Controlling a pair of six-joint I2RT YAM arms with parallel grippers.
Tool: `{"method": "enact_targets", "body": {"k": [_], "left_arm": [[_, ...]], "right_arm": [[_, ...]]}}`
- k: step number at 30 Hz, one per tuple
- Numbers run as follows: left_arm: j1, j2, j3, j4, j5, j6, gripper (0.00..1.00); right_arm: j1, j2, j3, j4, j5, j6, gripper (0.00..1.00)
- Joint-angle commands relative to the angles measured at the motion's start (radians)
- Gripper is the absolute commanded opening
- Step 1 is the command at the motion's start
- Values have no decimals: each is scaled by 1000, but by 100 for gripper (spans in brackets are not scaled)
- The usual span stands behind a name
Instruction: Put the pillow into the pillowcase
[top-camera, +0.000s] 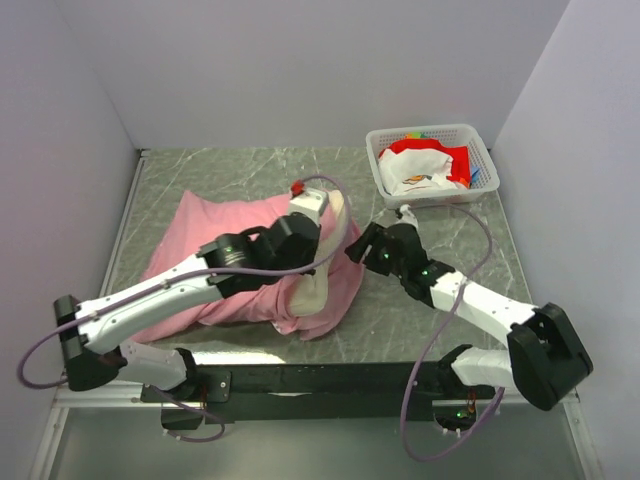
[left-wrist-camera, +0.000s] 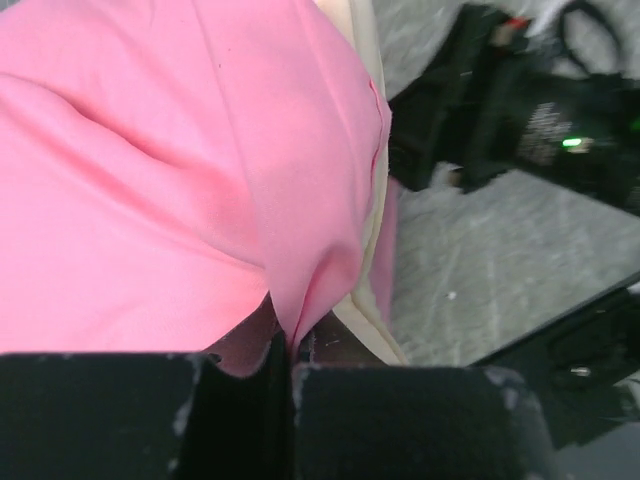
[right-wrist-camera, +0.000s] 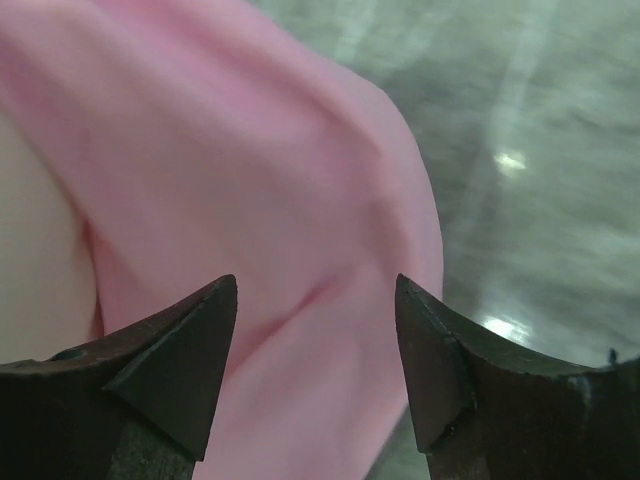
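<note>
The pink pillowcase (top-camera: 200, 250) lies wrinkled across the left and middle of the table. The cream pillow (top-camera: 312, 295) sticks out of its right end, partly covered. My left gripper (top-camera: 325, 225) reaches over that end and is shut on a fold of the pillowcase (left-wrist-camera: 150, 200). In the left wrist view that gripper (left-wrist-camera: 290, 350) pinches pink cloth, with the pillow's edge (left-wrist-camera: 372, 250) just right of it. My right gripper (top-camera: 358, 243) is open beside the same end. In the right wrist view it (right-wrist-camera: 315, 300) hovers over the pillowcase (right-wrist-camera: 250, 180), holding nothing, and the pillow (right-wrist-camera: 30, 270) shows at left.
A white basket (top-camera: 478, 150) with red and white cloth stands at the back right. The grey marbled table (top-camera: 440, 300) is walled on the left, back and right. The right arm (left-wrist-camera: 500, 100) shows dark close to the left gripper.
</note>
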Motion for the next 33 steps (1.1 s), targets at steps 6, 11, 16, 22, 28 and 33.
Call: {"method": "enact_targets", "body": {"k": [6,11,16,22,28,33], "left_arm": [[41,-119,-53,137,108,-25,1],[69,-161,-81,172,148,-32,1],[86,-185,-82,172,162,-41,1],[109,-222,-99,175,170,-51,1],[160,-233,-162,168,150,-70,1],[282,-245,-303,247,245,-87,1]], "right_arm": [[136,169,198,47,30,-6,70],[211,231,230,61,54,16,70],[221,290,221,88,71,26,70],[221,296,200,136,68,37,38],[211,145,152,23,134,8,0],[155,-46,42,-51,122,-26,2]]}}
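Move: My right hand goes for the loose right flap of the pillowcase mouth, about 6 cm to its left, about level and 3 cm below. The pillow's exposed end lies roughly 10 cm to its left and 2 cm back; the basket is some 19 cm right and 20 cm ahead. My left hand already holds the upper rim up, with the pillow's end about 12 cm below and 4 cm right, and that right flap some 10 cm right. I reach left about 9 cm with my open right hand, rising slightly, then dipping about 4 cm, and shut the fingers on the pillowcase's right flap beside the pillow. Then I draw the flap some 3 cm back to the right, lifting it about as much. Meanwhile my left hand keeps its pinch on the upper rim, easing left about 4 cm and rolling its left side down. ##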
